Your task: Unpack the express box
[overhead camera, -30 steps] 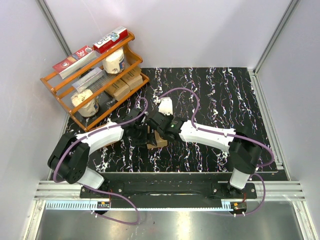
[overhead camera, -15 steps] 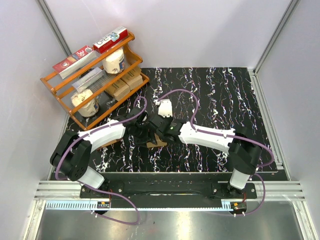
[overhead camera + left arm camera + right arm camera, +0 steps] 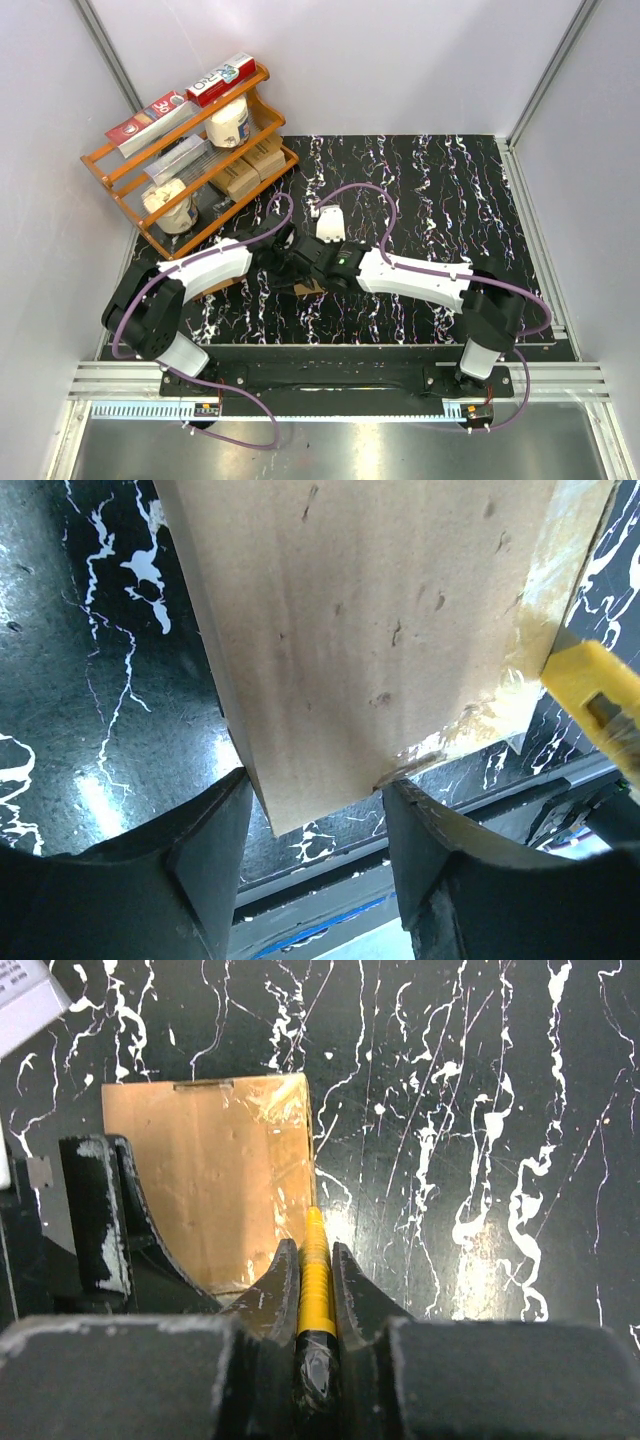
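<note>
The express box (image 3: 200, 1170) is a small light-brown cardboard box with glossy tape along its right edge, lying on the black marbled table. In the top view only a sliver of the box (image 3: 313, 286) shows under the two wrists. My left gripper (image 3: 315, 790) straddles its near corner, and both fingers touch the cardboard (image 3: 370, 630). My right gripper (image 3: 315, 1260) is shut on a yellow box cutter (image 3: 316, 1260). The cutter's tip rests at the box's taped right edge. The same cutter (image 3: 600, 700) shows at the right of the left wrist view.
An orange wire rack (image 3: 118, 150) stands at the back left, holding toothpaste cartons, white tubs and flat tan cartons. The table's front rail (image 3: 330, 900) runs just beyond the box. Grey walls close in the left, back and right sides.
The left jaws have narrowed onto the box. Both wrists have crept together over it, and the right forearm has swung slightly toward the near edge, so less of the box shows from above.
</note>
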Controlling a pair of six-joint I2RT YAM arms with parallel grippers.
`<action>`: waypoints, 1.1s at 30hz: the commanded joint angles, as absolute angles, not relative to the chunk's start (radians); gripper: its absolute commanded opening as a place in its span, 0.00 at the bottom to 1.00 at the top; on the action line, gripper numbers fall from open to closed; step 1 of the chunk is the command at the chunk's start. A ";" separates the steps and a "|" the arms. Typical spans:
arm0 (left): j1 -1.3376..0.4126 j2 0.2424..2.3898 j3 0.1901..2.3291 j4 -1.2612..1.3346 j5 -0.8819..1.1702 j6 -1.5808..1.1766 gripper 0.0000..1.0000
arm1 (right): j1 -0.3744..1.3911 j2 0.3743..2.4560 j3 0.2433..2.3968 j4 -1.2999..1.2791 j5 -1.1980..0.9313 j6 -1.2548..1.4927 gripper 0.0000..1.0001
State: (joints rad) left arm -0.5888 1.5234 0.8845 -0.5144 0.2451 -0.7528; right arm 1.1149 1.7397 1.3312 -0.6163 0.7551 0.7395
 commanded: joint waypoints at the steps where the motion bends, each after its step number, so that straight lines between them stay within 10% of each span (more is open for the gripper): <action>1: -0.586 1.554 0.922 -0.445 0.186 -0.802 0.57 | 1.146 1.678 1.353 -0.680 0.660 0.793 0.00; 33: -0.586 1.523 0.927 -0.419 0.216 -0.778 0.63 | 1.137 1.520 1.401 -0.822 0.719 0.822 0.00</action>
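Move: The express box lies just ahead of the left gripper, its fingers already around the near-left corner: the box's middle is about 6 cm ahead, 5 cm right and 2 cm below. From the right gripper, which holds the yellow cutter with its blade at the box's right edge, that middle is some 8 cm ahead, 6 cm left and 8 cm below. A printed carton sits roughly 20 cm left of the left gripper and 3 cm ahead. Draw the cutter in the right gripper back towards the base by about 3 cm along the box's right edge, drifting slightly right, then lift it nearly 6 cm clear of the box with the grip kept shut. Steady the near-left corner with the half-open left fingers, then ease that hand just over 1 cm forward late on, barely changing its opening. ##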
